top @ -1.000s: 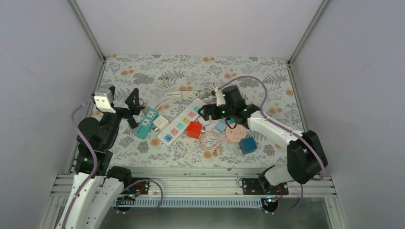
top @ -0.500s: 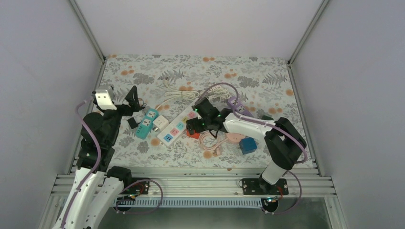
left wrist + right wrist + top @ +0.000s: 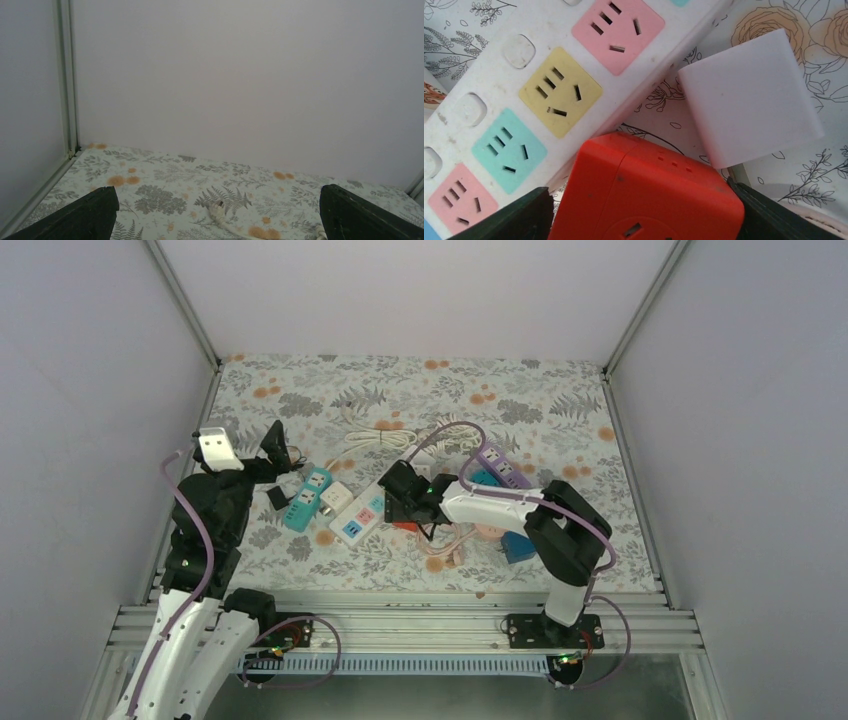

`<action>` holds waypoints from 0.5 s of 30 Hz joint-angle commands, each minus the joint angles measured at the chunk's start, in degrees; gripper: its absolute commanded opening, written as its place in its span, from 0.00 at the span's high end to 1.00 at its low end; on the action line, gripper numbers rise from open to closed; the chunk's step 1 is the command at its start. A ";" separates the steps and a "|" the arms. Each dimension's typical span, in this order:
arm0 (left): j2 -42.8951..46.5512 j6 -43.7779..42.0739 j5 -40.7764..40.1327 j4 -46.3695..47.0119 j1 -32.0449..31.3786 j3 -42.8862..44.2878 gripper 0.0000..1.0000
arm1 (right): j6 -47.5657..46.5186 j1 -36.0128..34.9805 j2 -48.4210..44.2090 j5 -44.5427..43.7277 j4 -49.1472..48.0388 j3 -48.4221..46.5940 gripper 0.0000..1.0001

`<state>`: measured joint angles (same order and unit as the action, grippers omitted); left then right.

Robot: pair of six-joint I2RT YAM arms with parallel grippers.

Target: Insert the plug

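The plug is a red cube (image 3: 649, 190) lying on the floral mat beside a white power strip (image 3: 549, 95) with pink, yellow and teal sockets. My right gripper (image 3: 641, 210) straddles it, one black finger against each side, and the cube still rests on the mat. From above, the right gripper (image 3: 405, 508) covers most of the red cube (image 3: 404, 526), right next to the strip (image 3: 362, 512). My left gripper (image 3: 279, 470) hovers at the left, open and empty. Its wrist view shows fingers (image 3: 85, 215) wide apart over bare mat.
A white cube (image 3: 749, 100) sits just beyond the red one. Left of the strip lie a teal strip (image 3: 307, 498) and a white adapter (image 3: 337, 497). A purple strip (image 3: 497, 465), blue cube (image 3: 518, 545), pink cable (image 3: 440, 540) and a white corded plug (image 3: 218, 207) lie around.
My right arm swung left from the middle of the mat and came down over the red cube, its jaws narrowing onto it. The left arm barely shifted.
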<state>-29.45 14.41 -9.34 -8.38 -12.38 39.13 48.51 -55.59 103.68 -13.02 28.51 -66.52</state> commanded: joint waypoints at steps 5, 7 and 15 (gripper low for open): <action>0.12 0.79 -0.73 0.00 -0.02 -0.39 0.00 | 7.61 -1.31 -1.79 -4.77 0.54 -0.49 0.32; -0.27 -1.32 4.94 0.50 -0.03 -0.18 0.00 | 7.58 -1.36 -3.14 -4.75 -0.28 -0.09 0.33; -9.53 -2.59 28.30 -0.49 -0.21 2.32 0.00 | 3.65 -1.01 -15.73 -1.61 -11.65 5.48 0.35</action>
<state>-34.81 12.45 6.17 -8.40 -12.38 39.22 53.49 -56.25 95.66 -14.41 25.93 -63.05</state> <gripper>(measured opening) 0.999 0.684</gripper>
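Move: The red plug sits between the right hand's open fingers, level ahead, within 1 cm to the right and about 1 cm below. From that hand, the middle of the white power strip lies about 3 cm ahead and 5 left, the white plug 4 ahead and 4 right, and the pink cable coil 4 back and 7 right. From the left hand the red plug is level ahead, some 26 cm right and 31 below. The right fingers pinch the red plug and lift about 4 cm; the left hand goes right 5 cm. ##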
